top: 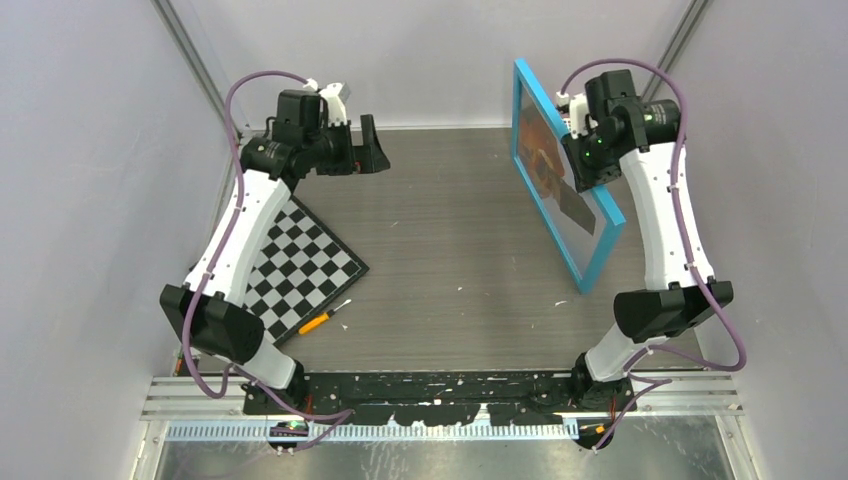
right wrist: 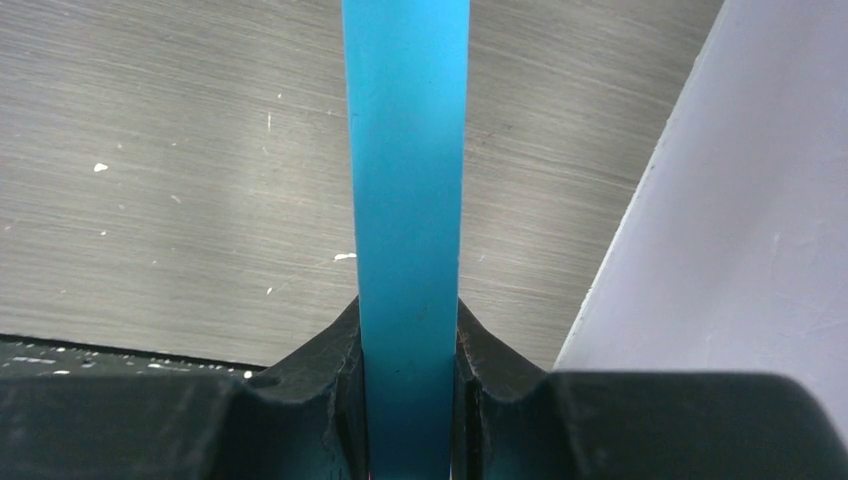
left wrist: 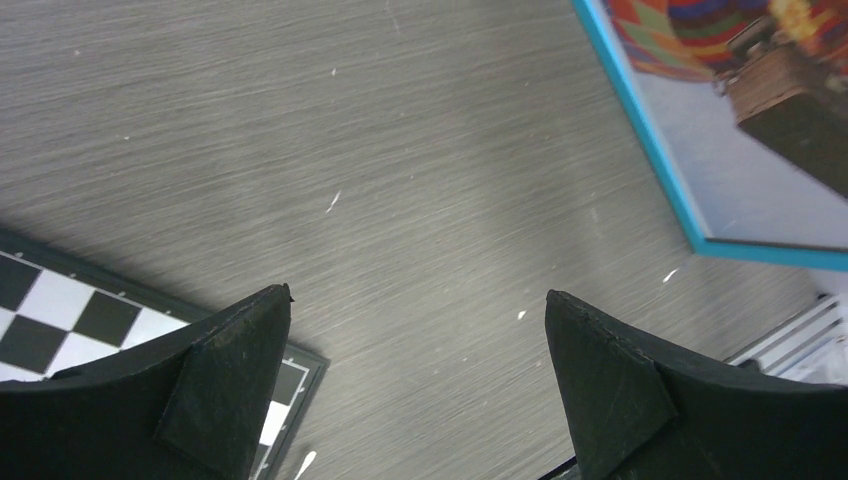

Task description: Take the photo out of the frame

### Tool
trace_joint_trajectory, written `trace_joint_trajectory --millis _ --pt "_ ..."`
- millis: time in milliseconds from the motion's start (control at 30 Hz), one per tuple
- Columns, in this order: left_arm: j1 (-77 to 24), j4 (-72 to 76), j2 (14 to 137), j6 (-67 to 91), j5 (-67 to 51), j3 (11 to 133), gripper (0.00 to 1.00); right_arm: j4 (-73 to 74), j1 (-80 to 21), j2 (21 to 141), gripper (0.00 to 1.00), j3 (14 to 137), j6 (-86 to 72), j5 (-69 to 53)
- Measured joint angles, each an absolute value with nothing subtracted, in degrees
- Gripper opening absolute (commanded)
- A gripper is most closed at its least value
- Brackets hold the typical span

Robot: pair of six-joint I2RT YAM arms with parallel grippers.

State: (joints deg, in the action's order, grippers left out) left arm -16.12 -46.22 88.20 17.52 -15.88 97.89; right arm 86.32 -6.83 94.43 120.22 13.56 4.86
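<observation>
The frame (top: 603, 258), with its thin bright-blue border, stands on edge at the right side of the table, its front facing left. Behind its glass is the photo (top: 545, 160), an orange-red balloon with a dark basket. My right gripper (top: 590, 165) is shut on the frame's upper edge. In the right wrist view the blue edge (right wrist: 405, 150) runs up between the two black fingers of that gripper (right wrist: 408, 330). My left gripper (top: 370, 145) hangs open above the back left of the table, holding nothing. Its wrist view shows the frame's corner (left wrist: 650, 150) and the photo (left wrist: 760, 70) far beyond the gripper (left wrist: 418, 297).
A black-and-white chequered board (top: 300, 265) lies flat on the left, under the left arm, with its corner (left wrist: 60, 310) also in the left wrist view. A small orange-tipped tool (top: 318, 322) lies beside its near corner. The white side wall (right wrist: 740, 200) is close behind the frame.
</observation>
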Motion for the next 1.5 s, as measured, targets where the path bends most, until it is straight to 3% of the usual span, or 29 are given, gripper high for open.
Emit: trace_joint_trajectory --millis 400,700,1167,1400,1500 --pt "-17.72 -35.31 94.87 37.98 -18.55 102.83 1.00 78.41 -21.54 91.39 0.01 110.08 13.82 19.92" --pt "-28.03 -31.81 104.14 47.53 -15.86 112.20 1.00 73.89 -31.33 91.39 0.01 104.79 14.50 28.73" --pt "-30.35 -29.82 110.48 57.01 -16.08 112.16 0.92 70.57 -39.99 91.42 0.01 100.16 14.46 33.85" --pt "-30.37 -28.67 110.48 59.02 -16.32 109.47 0.76 69.25 -42.59 91.42 0.08 98.45 14.22 35.31" --pt "-30.37 -28.01 110.48 60.12 -16.97 107.79 0.64 69.23 -43.42 91.46 0.18 98.30 14.22 35.11"
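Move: My right hand already pinches the long top edge of the frame, which hangs upright with its middle about 6 cm ahead, 4 cm left and 12 cm below. From my open left hand, that middle is roughly 44 cm to the right, level fore and aft, and 12 cm lower. The frame's far top corner is some 35 cm right, 14 cm ahead and 3 cm above my left hand. The chessboard lies 18 cm left, 12 cm back and 29 cm below it. Keeping its grip, my right hand carries the frame left about 13 cm, sinking 4 cm and swinging the frame's far end counter-clockwise towards my left hand. My left hand goes right some 18 cm and 5 cm forward, rising first and then sinking over the far top corner. It rolls its left side down, tips its fingers down and begins to close them around the blue edge. ##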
